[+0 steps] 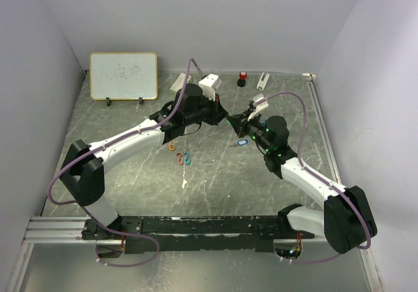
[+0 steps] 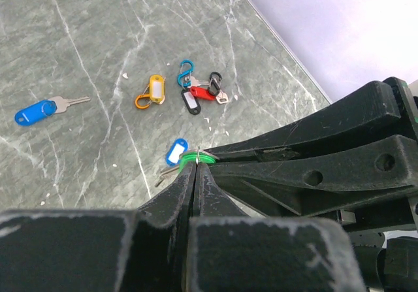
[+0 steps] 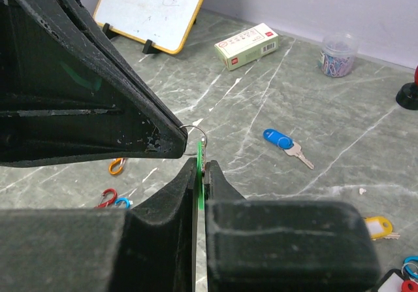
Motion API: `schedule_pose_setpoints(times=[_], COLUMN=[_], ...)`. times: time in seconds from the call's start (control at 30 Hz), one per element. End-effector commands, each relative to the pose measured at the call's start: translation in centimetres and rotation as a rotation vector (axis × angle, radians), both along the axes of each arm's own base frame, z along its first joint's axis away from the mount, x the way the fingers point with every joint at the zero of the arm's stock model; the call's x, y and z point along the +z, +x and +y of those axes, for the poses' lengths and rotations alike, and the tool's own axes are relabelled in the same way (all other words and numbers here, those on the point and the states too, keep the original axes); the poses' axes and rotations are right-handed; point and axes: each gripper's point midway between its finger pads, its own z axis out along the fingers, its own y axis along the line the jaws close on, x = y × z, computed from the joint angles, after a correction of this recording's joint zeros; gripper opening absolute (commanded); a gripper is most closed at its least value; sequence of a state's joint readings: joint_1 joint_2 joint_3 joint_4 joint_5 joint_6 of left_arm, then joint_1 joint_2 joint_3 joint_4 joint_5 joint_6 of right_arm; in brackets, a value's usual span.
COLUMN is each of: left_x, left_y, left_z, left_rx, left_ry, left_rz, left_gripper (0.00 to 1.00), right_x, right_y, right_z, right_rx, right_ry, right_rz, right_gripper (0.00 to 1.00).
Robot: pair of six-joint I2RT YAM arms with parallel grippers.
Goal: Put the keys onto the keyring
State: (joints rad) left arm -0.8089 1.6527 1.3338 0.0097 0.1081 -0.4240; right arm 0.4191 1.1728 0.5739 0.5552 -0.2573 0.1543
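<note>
My left gripper (image 2: pixel 198 166) is shut on the thin metal keyring (image 3: pixel 194 135), which sticks out past its tips. The right gripper (image 3: pixel 201 166) is shut on a green-tagged key (image 3: pixel 199 153) held edge-on against the ring. Both grippers meet above the table's middle, left gripper (image 1: pixel 228 118) against right gripper (image 1: pixel 239 125). More keys lie below: one with a blue tag (image 2: pixel 38 112), a second with a blue tag (image 2: pixel 176 151), and a cluster with a yellow tag (image 2: pixel 155 88), a black tag (image 2: pixel 190 102) and a red tag (image 2: pixel 202 93).
Loose carabiners lie on the table: teal (image 2: pixel 185 74), orange (image 2: pixel 141 100), black (image 2: pixel 215 81), plus an orange one (image 3: pixel 117 166) and a red one (image 3: pixel 108 197). At the back stand a whiteboard (image 1: pixel 123 76), a small box (image 3: pixel 247 45), a jar of paper clips (image 3: pixel 338 47) and a red-topped object (image 1: pixel 242 78).
</note>
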Motion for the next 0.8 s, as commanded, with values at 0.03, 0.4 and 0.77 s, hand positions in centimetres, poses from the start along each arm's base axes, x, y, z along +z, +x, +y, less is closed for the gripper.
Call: schedule_pose_setpoints(times=[0.03,0.4,0.77], left_x=[2.0,2.0,-2.9], left_y=[0.5,2.3,2.7], left_z=[1.2,4.6,8.7], left_rx=[0.039,0.135,0.27], left_ry=[-0.052,-0.091,0.0], left_rz=[-0.019,-0.009,0.074], left_gripper=[0.07,0.49,0.5], right_x=[0.7,-0.8,-2.5], right_y=[-0.1,1.1,1.7], right_z=[-0.2,-0.4,0.3], right_rx=[-0.005,-0.039,0.01], right_ry=[-0.009,-0.069,-0.195], right_rz=[-0.037,0.043,0.198], right_gripper=[0.0,0.0,0.0])
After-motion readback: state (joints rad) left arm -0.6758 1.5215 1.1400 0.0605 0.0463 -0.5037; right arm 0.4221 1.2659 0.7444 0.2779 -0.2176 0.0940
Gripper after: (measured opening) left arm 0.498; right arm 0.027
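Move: The green key tag is at both sets of fingertips, about 3 cm to the left hand's right and 1 cm ahead and to the left of the right hand point. The left fingers pinch its ring, the right fingers the tag. From the left hand, the blue key lies some 13 cm ahead, 4 cm left; the white-label tag is about 6 cm right, level with it; the orange carabiner is 20 cm left, 1 cm back. All three lie roughly 24 cm below. The left fingers let go of the green tag's ring, opening to about half, and the hand pulls away some 8 cm to its left and a little forward, turning about 10 degrees counter-clockwise. The right fingers keep their pinch on the green tag; after a short hold that hand eases down and forward, about 2 cm each, its fingers tipping down some 10 degrees. ##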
